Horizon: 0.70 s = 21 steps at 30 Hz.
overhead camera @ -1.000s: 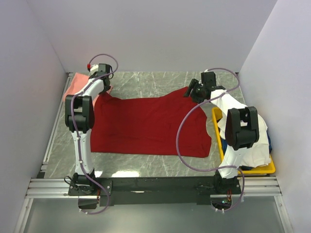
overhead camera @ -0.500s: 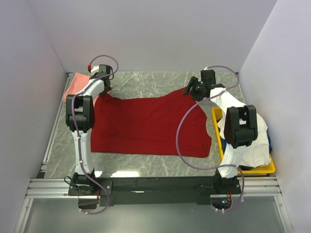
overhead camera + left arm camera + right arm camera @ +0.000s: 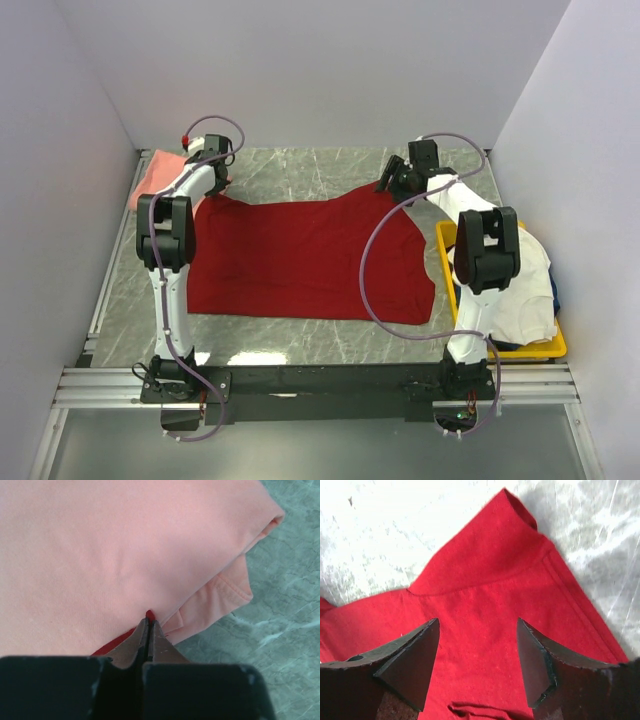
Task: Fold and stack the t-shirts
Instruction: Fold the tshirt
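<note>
A deep red t-shirt (image 3: pixel 310 260) lies spread flat across the middle of the table. My left gripper (image 3: pixel 216 178) is at its far left sleeve. In the left wrist view that gripper (image 3: pixel 149 622) is shut, with a tip of red cloth (image 3: pixel 149 614) pinched between the jaws. Right behind it lies the folded salmon pink t-shirt (image 3: pixel 100 555), which sits at the far left of the table (image 3: pixel 155 175). My right gripper (image 3: pixel 388 181) hangs open just above the red shirt's far right sleeve (image 3: pixel 485 575), its fingers (image 3: pixel 415 655) astride the cloth. The cream white t-shirt (image 3: pixel 515 285) lies heaped on the right.
A yellow tray (image 3: pixel 447 275) at the right edge holds the white shirt, and the right arm reaches over it. Marble tabletop (image 3: pixel 300 170) shows behind the red shirt. White walls close in the left, back and right sides.
My left gripper has shut on the red sleeve next to the pink shirt. The right gripper has slid a little farther back over the right sleeve, still open.
</note>
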{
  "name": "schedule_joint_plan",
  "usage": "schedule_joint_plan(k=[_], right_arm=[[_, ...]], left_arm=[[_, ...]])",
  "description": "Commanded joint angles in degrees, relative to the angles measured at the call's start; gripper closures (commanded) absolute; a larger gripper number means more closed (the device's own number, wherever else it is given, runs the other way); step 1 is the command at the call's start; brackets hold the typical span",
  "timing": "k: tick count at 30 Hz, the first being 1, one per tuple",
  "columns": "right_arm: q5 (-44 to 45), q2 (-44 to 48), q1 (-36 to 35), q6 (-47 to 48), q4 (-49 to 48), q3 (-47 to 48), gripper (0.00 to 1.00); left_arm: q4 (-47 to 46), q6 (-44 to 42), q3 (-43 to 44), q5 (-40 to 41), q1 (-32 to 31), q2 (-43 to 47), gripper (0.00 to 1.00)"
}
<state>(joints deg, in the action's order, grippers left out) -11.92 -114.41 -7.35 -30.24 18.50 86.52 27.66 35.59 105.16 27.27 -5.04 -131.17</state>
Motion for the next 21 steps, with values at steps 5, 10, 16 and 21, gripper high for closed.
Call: schedule_joint_plan(k=[5,10,16,21], right_arm=[[0.7,-4.5,1.0,1.8,1.4,8.4,0.28],[1.4,-8.5,1.5,1.8,2.8,13.3,0.28],[4.5,-12.2,1.6,2.2,4.9,17.5,0.30],[5.5,-15.0,1.6,2.1,5.4,21.1,0.31]], left_arm=[[-1.2,0.2,-1.4,0.7,-0.2,6.5,0.99],[-1.8,0.0,-3.3,0.9,-0.2,8.7,0.99],[-2.3,-0.4,-5.0,0.8,-0.2,10.4,0.99],[-2.6,-0.5,-6.2,0.8,-0.2,11.3,0.99]])
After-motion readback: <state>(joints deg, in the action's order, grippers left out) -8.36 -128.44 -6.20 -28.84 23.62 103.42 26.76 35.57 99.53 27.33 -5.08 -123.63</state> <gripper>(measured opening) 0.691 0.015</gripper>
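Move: The red t-shirt's far right corner, the one still free, lies about 8 cm straight ahead of the right hand and roughly 6 cm below it; the yellow tub is some 25 cm to that hand's right and 27 cm back. The left hand already has the shirt's far left corner pinched at its fingertips. From the left hand, the free corner is about 52 cm to the right and 3 cm farther out, while the folded pink shirt's middle lies some 14 cm left and 2 cm ahead, just below. The right hand, fingers kept wide open, reaches about 5.5 cm forward over the red shirt towards its free far corner, nearly level at first, then sinking about 3 cm and easing slightly to the right as it closes in. Meanwhile the left hand keeps its shut grip on the far left corner and raises it some 3.5 cm beside the pink shirt, drawing back about 1.5 cm. ##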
